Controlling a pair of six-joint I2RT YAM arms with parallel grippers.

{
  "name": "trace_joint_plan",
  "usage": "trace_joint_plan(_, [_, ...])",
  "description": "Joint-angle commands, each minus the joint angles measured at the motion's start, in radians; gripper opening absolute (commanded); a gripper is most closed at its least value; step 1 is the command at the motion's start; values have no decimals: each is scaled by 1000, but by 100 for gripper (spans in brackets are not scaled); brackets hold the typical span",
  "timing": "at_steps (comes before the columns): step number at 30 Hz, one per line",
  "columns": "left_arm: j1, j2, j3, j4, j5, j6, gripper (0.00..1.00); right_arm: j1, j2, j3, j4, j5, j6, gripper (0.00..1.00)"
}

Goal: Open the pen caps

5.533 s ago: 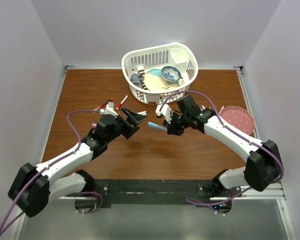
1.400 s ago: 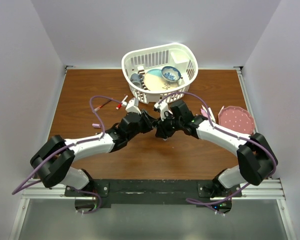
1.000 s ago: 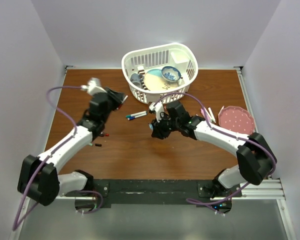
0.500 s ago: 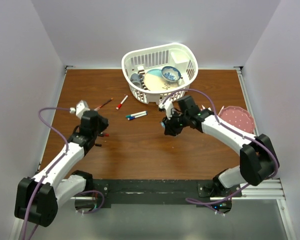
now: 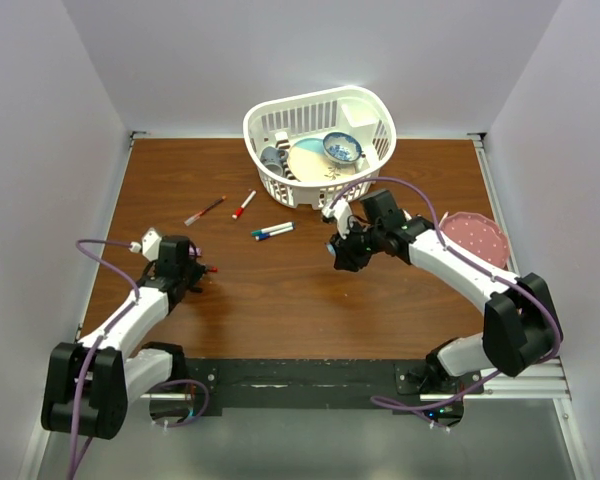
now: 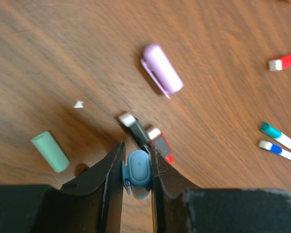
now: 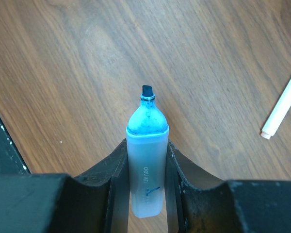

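My left gripper point(image 6: 137, 148) is shut on a light blue pen cap point(image 6: 137, 171), held low over the wood at the table's left point(image 5: 183, 270). Loose pen caps lie just beyond its tips: a black one point(image 6: 135, 129), a red one point(image 6: 160, 144), a lilac one point(image 6: 162, 74) and a green one point(image 6: 49, 151). My right gripper point(image 7: 146, 143), right of the table's middle point(image 5: 342, 252), is shut on an uncapped blue highlighter point(image 7: 146, 165). Its dark chisel tip point(image 7: 147, 91) points away from the jaws.
A white basket point(image 5: 372, 105) of dishes stands at the back centre, and a pink plate point(image 5: 472, 240) lies at the right. Capped markers lie between the arms: teal and blue ones point(image 5: 272, 231), a red one point(image 5: 244, 204), a thin one point(image 5: 205, 210). A white barrel point(image 7: 283, 104) lies right of the highlighter.
My left arm has swung from the table's middle down toward the left, carrying the blue cap. My right gripper has stayed nearly in place with the highlighter.
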Motion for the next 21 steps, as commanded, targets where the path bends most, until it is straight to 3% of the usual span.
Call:
trace_joint_plan(1, [40,25,10,33,-23,-15,7,-19,-3,38,-13,1,-14,0])
trace_joint_plan(4, [54,26,26,18,-26,-13,17,-39,-8,38,-13,7,-14,0])
trace_joint_plan(8, [57,11,38,-8,-36,-16,48,-67,-8,38,-13,12,-11,0])
trace_joint_plan(14, [58,-35,75,-79,-46,-28,62,-139,7,43,-7,67,16,0])
trace_joint_plan(17, [58,-102,93,-99,-35,-28,67,-174,13,26,47,204,74,2])
trace_joint_plan(18, [58,-119,111,-105,-30,-22,69,-180,21,20,65,313,88,4])
trace_joint_plan(21, [58,-167,156,-116,17,17,76,-217,62,23,86,407,107,5])
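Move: The left gripper holds the blue cap just above its drop spot among the loose caps, some 2 cm left and 1 cm below. From this gripper, the red cap is about 2 cm ahead and 3 right, the green cap 3 back and 4 left, and the purple cap 6 ahead. The right gripper holds the uncapped blue highlighter; the purple highlighter body lies roughly 19 cm right, 4 ahead and 9 below, the pink marker 7 ahead and 2 right. Ease the left gripper about 1.5 cm left and slightly down, open the fingers to let go of the blue cap beside the green one, then lift straight up some 4 cm, still opening. Meanwhile keep the right gripper shut on the highlighter and carry it right and forward, slowly then faster, about 10 cm towards the uncapped pens, turning some 20 degrees clockwise. ##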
